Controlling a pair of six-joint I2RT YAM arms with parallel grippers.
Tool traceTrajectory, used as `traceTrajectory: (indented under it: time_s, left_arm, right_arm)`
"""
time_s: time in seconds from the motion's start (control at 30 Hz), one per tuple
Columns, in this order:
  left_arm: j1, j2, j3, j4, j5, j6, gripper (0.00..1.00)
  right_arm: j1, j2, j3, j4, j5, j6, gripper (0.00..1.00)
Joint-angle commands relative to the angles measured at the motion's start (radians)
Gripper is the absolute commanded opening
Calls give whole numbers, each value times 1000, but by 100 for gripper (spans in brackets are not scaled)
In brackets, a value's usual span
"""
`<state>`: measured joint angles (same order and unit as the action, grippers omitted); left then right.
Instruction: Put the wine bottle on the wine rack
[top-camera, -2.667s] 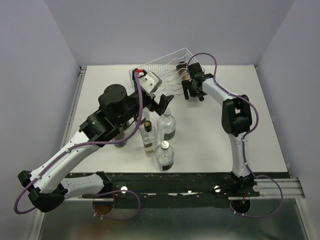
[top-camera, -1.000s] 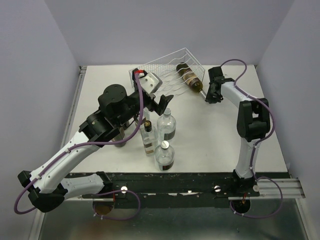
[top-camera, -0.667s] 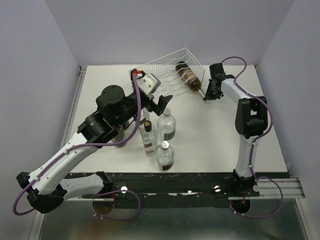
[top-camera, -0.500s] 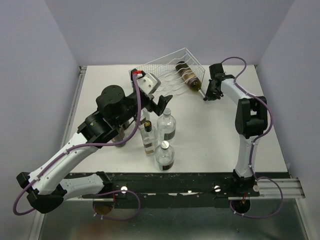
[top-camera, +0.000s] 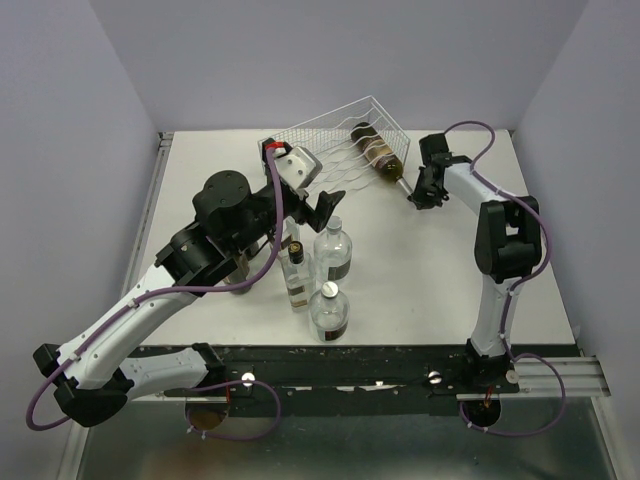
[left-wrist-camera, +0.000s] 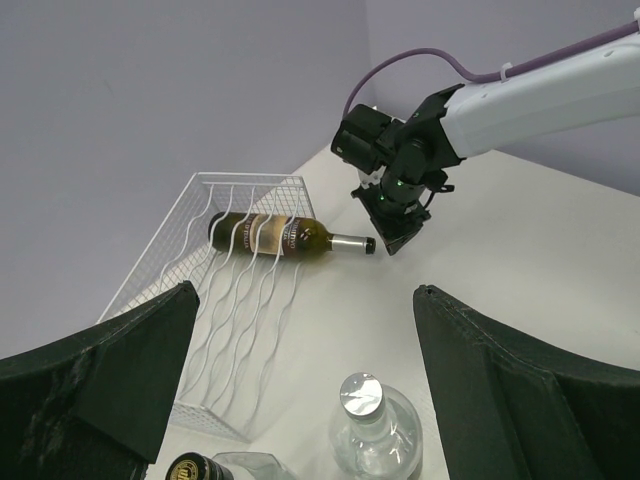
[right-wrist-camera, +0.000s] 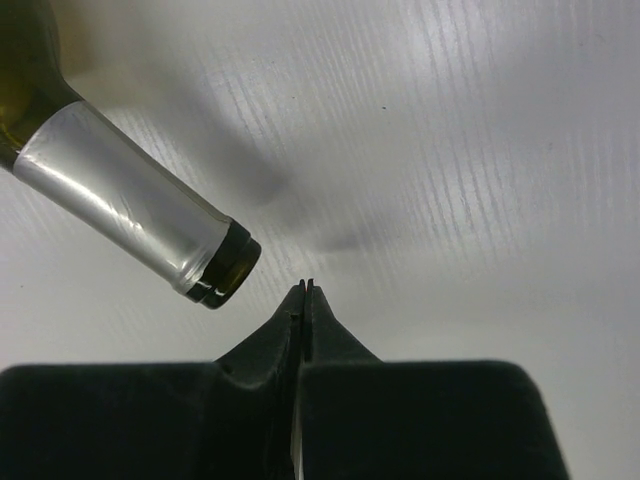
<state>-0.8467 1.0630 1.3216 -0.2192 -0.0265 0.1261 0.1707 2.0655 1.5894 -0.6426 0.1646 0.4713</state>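
The wine bottle (top-camera: 378, 153) is dark green with a silver-foiled neck (right-wrist-camera: 130, 200). It lies on its side in the right-hand end of the wine rack (top-camera: 325, 150), a white wire basket with wavy rows, and its neck sticks out past the rack's near edge. My right gripper (top-camera: 414, 196) is shut and empty. Its tips (right-wrist-camera: 305, 286) rest just right of the bottle's mouth, not touching it. My left gripper (top-camera: 325, 205) hangs wide open above the standing bottles, facing the wine rack (left-wrist-camera: 230, 290) and the wine bottle (left-wrist-camera: 275, 235).
Two clear round bottles (top-camera: 333, 252) (top-camera: 329, 311) and a square bottle with a dark cap (top-camera: 296, 276) stand mid-table under the left arm. A clear bottle's silver cap (left-wrist-camera: 360, 395) lies below the left fingers. Walls close in behind and beside the table.
The right gripper, earlier over the bottle at the rack, has drawn back to the right of the bottle's mouth and is now shut. The bottle lies alone in the rack. The left arm barely moved.
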Motion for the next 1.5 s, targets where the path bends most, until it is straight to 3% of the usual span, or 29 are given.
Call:
traceTrajectory:
  time_s: [0.0, 0.23, 0.47, 0.57, 0.67, 0.83, 1.1, 1.23, 1.33, 1.47]
  left_arm:
    - [-3, -5, -2, 15, -19, 1, 99]
    - [-3, -14, 1, 7, -26, -11, 99]
    - [-3, -24, -1, -3, -26, -29, 99]
    - [-3, -28, -1, -3, -35, -31, 99]
    - [-3, -28, -1, -3, -46, -26, 99]
    - [-3, -31, 2, -14, -67, -23, 99]
    - [-3, -95, 7, -49, -220, -118, 99]
    - [-3, -170, -5, -57, -295, -192, 99]
    - [-3, -224, -22, -59, -367, -203, 99]
    - [-3, -282, -67, -28, -421, -189, 99]
  right_arm:
    - [1, 21, 33, 47, -53, -14, 6]
    - [3, 100, 165, 34, -43, -16, 3]
    - [3, 42, 101, 44, -2, -2, 6]
    - [6, -75, 5, 49, 74, 0, 15]
    - [10, -218, -92, 89, 84, -34, 41]
    - [49, -430, -161, 100, -3, -120, 63]
    - [206, -700, -276, 236, -456, -249, 75]
    - [318, -820, -362, 363, -638, -269, 90]
    - [426, -857, -393, 443, -671, -295, 97]
    - [567, -823, -378, 469, -620, -359, 98]
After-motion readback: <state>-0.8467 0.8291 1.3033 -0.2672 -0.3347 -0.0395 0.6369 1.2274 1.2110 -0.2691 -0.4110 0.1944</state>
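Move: The wine bottle lies slanted on the rack, its mouth only some 2 cm ahead and to the left of my right fingertips; its middle is about 15 cm ahead, 10 cm left and roughly 2 cm higher. The rack's middle is about 15 cm ahead and 26 cm left, near fingertip height, and the clear round bottle stands about 21 cm back and 26 cm left. From my left hand the wine bottle is about 36 cm ahead, 34 cm right and 37 cm below. With my right fingers still shut I go forward about 4 cm at the wine bottle's mouth end to send it farther up the rack, then draw back and open wide, swinging quickly up, back and left until I'm above the clear round bottle, tipping the fingers up towards level and turning counter-clockwise some 60 degrees. Late on, my left hand, open and empty, moves off left about 10 cm and rises 5. ##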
